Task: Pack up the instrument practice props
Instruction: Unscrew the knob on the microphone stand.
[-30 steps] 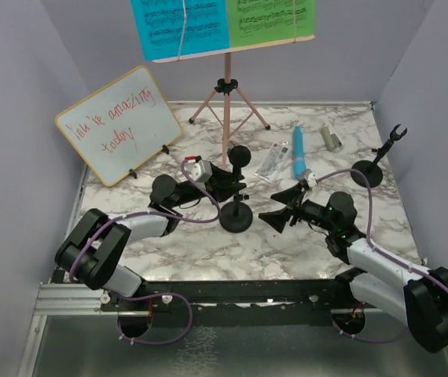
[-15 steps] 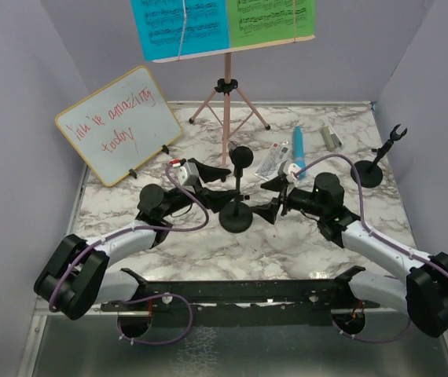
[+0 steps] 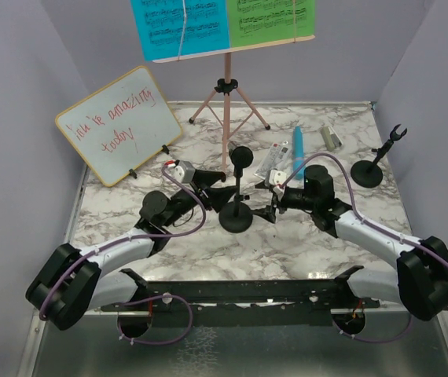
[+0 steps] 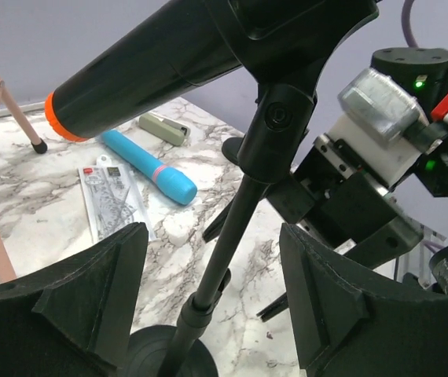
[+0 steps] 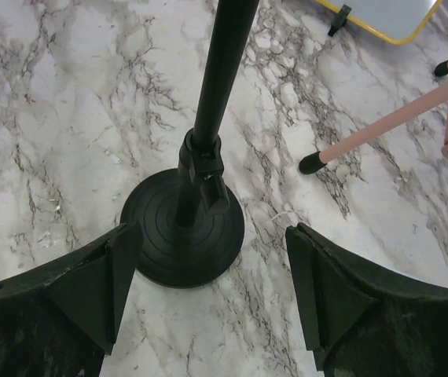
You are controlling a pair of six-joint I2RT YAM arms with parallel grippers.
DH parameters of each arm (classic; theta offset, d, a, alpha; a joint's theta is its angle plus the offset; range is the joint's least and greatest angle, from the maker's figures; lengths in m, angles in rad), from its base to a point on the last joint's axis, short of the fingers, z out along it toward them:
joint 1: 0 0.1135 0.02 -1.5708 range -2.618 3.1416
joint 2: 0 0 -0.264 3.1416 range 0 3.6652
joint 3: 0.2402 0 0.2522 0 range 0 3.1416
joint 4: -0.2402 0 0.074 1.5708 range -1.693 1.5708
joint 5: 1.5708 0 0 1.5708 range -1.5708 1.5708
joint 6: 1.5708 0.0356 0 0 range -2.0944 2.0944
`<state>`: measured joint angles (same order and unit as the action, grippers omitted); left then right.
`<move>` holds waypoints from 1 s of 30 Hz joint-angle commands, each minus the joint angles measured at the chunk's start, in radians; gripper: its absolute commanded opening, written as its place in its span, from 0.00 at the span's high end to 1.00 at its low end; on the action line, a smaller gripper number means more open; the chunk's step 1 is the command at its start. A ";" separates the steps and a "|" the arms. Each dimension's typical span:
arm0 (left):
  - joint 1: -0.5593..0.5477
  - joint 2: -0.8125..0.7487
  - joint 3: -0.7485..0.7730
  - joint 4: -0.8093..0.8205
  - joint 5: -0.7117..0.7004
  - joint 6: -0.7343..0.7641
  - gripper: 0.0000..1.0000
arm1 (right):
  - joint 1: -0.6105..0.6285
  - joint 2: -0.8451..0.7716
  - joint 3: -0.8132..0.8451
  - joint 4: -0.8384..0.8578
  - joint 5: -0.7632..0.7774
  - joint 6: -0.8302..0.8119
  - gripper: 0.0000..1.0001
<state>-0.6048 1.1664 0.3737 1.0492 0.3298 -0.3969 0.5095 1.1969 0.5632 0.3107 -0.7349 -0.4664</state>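
A black microphone [image 3: 241,155] sits in a round-based mic holder [image 3: 235,216] at the table's middle. My left gripper [image 3: 218,196] stands open just left of the holder. In the left wrist view the stem [image 4: 236,232] rises between the fingers [image 4: 90,298] untouched, under the orange-ringed microphone [image 4: 169,63]. My right gripper [image 3: 268,210] is open just right of the base, which lies ahead of its fingers [image 5: 342,302] as a ribbed disc [image 5: 183,228]. A blue microphone [image 3: 297,151] lies behind. The second mic holder [image 3: 368,171] stands far right. The pink tripod [image 3: 225,102] carries blue [image 3: 178,27] and green [image 3: 271,20] music sheets.
A yellow-framed whiteboard [image 3: 118,126] leans at the back left. A small grey-green box [image 3: 332,137] and a flat clear packet [image 3: 271,162] lie near the blue microphone. Purple walls close in the table on three sides. A pink tripod foot [image 5: 312,162] rests just beyond the base.
My left gripper has opened off the mic holder's stem and stays around it. My right gripper has moved left, up to the holder's base, its jaws a little narrower.
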 commanded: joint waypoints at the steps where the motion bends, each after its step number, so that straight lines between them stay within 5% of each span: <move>1: -0.040 0.004 0.038 -0.039 -0.107 -0.016 0.26 | 0.005 0.051 0.038 -0.029 -0.076 -0.079 0.21; 18: -0.118 0.119 0.163 -0.049 -0.175 0.083 0.32 | 0.004 0.133 0.090 0.013 -0.106 -0.114 0.35; 30: -0.118 0.118 0.142 -0.052 -0.113 0.124 0.71 | 0.004 0.163 0.125 -0.007 -0.141 -0.125 0.48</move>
<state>-0.7223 1.2816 0.5133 0.9966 0.1932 -0.3019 0.5095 1.3445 0.6544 0.3119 -0.8383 -0.5774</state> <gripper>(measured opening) 0.370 0.533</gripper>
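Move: The microphone stand's upper pole, just below its clip, is about 4 cm right of the left hand, 2 cm ahead and 1 cm up; the microphone sits on top, some 6 cm ahead of this hand, 3 cm right and 8 cm up. From the right hand the knob lies some 4 cm left, 1 cm ahead and 1 cm lower. The stand's round base is about 6 cm left of the right hand, level front to back, and 10 cm below. The left hand brings its open fingers around the stand's upper pole just under the clip, going about 4 cm right and a little forward, then stops and closes them by about half; whether they grip yet can't be seen. Meanwhile the right hand dips slightly and eases some 2 cm left and 1 cm forward towards the knob, narrowing its fingers on either side. ##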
